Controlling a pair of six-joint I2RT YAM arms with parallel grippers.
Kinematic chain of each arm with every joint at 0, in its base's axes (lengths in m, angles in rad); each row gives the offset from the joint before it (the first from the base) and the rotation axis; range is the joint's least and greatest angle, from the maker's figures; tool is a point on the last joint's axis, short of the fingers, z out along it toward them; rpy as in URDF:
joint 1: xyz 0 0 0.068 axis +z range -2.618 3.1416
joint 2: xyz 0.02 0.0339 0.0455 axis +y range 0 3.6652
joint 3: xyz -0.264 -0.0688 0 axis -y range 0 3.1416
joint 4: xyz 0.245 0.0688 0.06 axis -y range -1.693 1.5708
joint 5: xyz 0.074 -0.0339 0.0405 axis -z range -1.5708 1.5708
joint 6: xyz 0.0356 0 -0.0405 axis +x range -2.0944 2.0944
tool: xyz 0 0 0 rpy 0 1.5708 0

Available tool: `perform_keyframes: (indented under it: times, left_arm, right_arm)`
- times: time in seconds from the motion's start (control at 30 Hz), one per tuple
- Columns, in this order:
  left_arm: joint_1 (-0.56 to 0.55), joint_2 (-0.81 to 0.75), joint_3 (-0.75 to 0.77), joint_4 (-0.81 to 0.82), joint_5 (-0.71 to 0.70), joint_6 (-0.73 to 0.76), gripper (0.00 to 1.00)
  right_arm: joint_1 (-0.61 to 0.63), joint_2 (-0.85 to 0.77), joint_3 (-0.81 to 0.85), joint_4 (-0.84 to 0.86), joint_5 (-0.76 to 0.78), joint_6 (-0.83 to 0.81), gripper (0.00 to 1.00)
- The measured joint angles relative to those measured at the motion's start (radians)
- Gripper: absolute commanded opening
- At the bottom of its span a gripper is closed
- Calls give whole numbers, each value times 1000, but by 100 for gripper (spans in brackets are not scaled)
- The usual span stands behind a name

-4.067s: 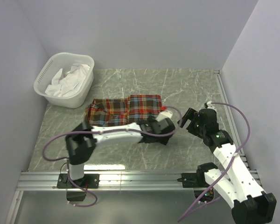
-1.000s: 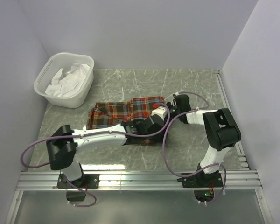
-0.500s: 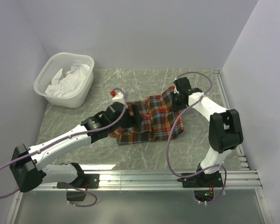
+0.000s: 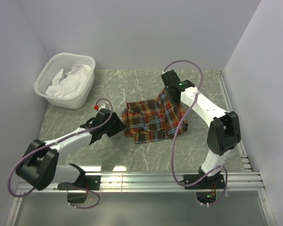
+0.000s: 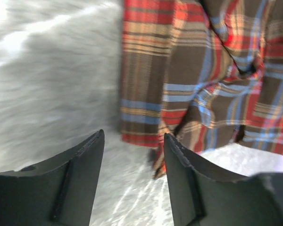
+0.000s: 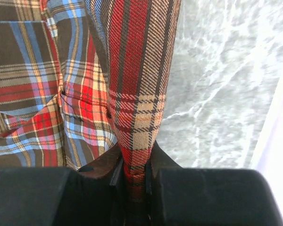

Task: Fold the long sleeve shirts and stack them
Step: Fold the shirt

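One plaid long sleeve shirt [image 4: 151, 121] lies crumpled on the marble table at centre, in red, orange, blue and brown checks. My right gripper [image 4: 168, 92] is at its far right edge, shut on a fold of the plaid cloth [image 6: 134, 141] that it holds raised; the fabric runs straight down between its fingers [image 6: 134, 181]. My left gripper [image 4: 119, 124] sits low on the table just left of the shirt. In the left wrist view its jaws [image 5: 133, 136] stand open with only bare table between them, and the shirt's hem [image 5: 146, 136] lies just ahead.
A white laundry basket [image 4: 47, 92] holding white cloth [image 4: 70, 77] stands at the back left. Walls close the table at the back and both sides. A metal rail [image 4: 141, 179] runs along the near edge.
The left arm has pulled back to the left, off the shirt. The right gripper has carried its edge of the shirt up and toward the back, bunching the cloth to the right.
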Motion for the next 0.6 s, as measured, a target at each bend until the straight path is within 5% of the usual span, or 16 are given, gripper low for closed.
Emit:
perform_keyframes:
  times: [0.43,0.6]
  left_arm:
    - [10,203,2,181,102,-82,23]
    - [11,221,-9,217,108,-105,19]
  right_arm:
    - [200,196,146,-152,338,5,0]
    - [275,256,220,-224,422,38,0]
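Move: The shirt's near-left corner lies close to the open left hand, about 1 cm ahead, 3 cm to its right and 4 cm below. The middle of the folded shirt is some 14 cm to that hand's right and 4 cm ahead, and the white basket about 23 cm to its left and 21 cm ahead. The right hand already holds up the shirt's right part. From it, the shirt's left half lies about 14 cm left, 9 cm back and 13 cm below. The shirt's near-left corner is met by the left hand, which sinks about 4 cm and slips some 3 cm right onto it, fingers closing from over half open to nearly shut on the cloth. Meanwhile the right hand keeps its pinch and carries the lifted right part about 5 cm left over the shirt, staying nearly level and rolling some 25 degrees so that its left side dips. ##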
